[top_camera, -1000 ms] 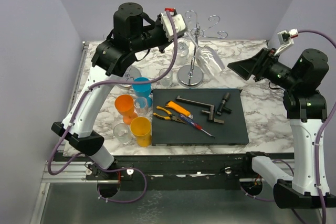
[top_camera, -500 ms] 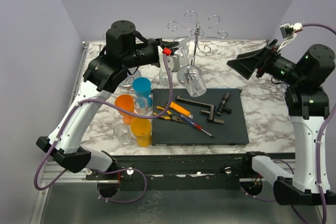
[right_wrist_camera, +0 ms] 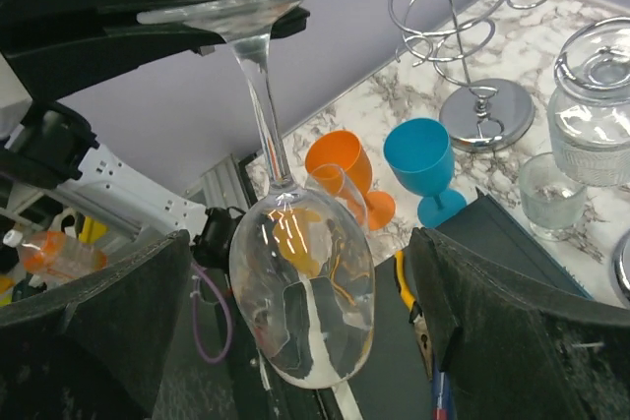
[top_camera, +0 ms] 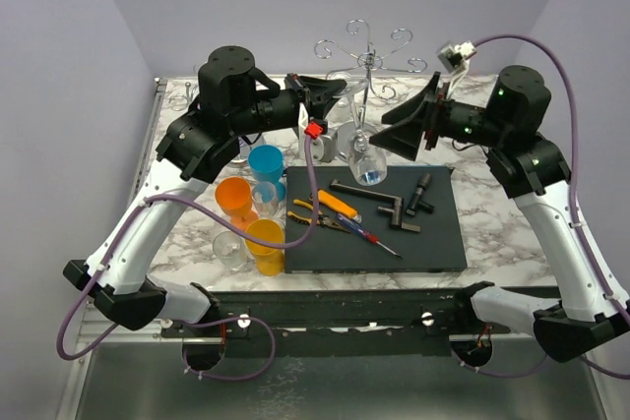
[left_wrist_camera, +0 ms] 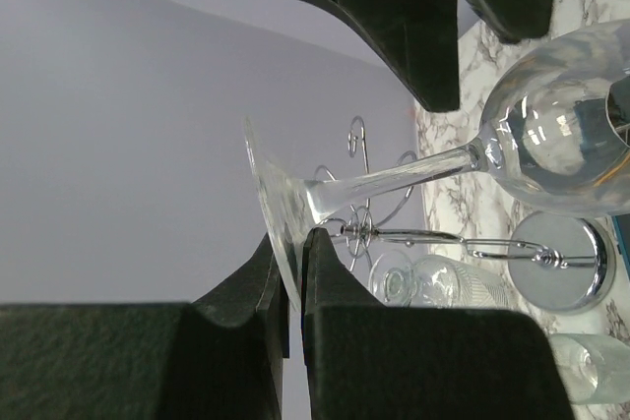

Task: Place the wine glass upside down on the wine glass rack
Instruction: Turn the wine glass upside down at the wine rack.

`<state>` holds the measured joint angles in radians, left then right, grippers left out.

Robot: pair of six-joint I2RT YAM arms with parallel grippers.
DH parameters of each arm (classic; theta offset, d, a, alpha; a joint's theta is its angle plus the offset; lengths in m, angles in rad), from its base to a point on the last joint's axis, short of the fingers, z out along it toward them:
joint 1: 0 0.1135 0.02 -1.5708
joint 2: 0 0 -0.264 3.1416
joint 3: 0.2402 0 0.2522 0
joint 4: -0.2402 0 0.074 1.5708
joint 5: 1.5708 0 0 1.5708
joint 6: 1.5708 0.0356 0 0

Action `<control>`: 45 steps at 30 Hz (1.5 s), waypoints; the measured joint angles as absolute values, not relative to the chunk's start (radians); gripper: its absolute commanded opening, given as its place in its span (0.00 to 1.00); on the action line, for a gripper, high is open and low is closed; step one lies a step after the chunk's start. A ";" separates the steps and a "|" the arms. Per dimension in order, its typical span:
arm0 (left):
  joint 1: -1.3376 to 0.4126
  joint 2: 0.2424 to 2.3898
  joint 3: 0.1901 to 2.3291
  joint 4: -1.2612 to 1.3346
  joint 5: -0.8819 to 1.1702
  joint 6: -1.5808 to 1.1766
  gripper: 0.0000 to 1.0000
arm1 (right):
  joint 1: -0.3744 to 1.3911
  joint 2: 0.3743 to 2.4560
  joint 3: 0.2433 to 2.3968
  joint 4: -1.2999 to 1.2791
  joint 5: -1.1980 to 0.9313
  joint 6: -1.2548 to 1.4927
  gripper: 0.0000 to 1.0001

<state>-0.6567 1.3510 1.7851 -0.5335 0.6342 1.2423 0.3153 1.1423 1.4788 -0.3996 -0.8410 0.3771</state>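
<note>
The wine glass hangs bowl down over the far edge of the black mat, its foot uppermost. My left gripper is shut on the rim of that foot, which is pinched between its fingertips. The right gripper stands open just right of the glass. In the right wrist view its fingers flank the bowl without touching it. The chrome wine glass rack stands behind, its round base on the marble top.
A black mat holds pliers, a screwdriver and black metal parts. Left of it stand a blue cup, an orange cup, a yellow cup and clear tumblers. More clear glassware sits by the rack.
The left arm has brought the glass away from the rack, over the mat. The right arm swung left toward it and opened wide around the bowl.
</note>
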 measured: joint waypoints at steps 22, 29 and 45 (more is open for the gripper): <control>-0.672 1.386 1.814 -0.520 0.634 1.314 0.00 | 0.517 1.168 1.371 -0.494 -0.731 0.163 0.89; -0.689 1.386 1.810 -0.517 0.622 1.333 0.00 | 0.523 1.119 1.260 -0.376 -0.667 0.179 0.58; -0.765 1.363 1.772 -0.495 0.588 1.225 0.99 | 0.528 1.013 0.948 -0.105 -0.419 0.209 0.31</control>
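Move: The wine glass hangs bowl-down, its foot still pinched by the left hand. Its bowl is some 8 cm below the open right hand, about 4 cm to the left and 1 cm back. The wine glass rack's curled arms lie roughly 21 cm ahead of the right hand, 2 cm left and 13 cm below; another glass hangs about 19 cm ahead, 7 cm left. From the left hand the bowl is about 13 cm down, 4 cm back, 3 cm right. The glass's bowl is taken between the right hand's fingers, which sink about 9 cm while easing left some 4 cm, then close partway around it while the left hand steadies the foot, drifting slightly right. The left fingers then open wide, letting go of the foot as that hand draws back a little; the right carries the glass down another 5 cm and forward towards the rack, turning slightly clockwise. ##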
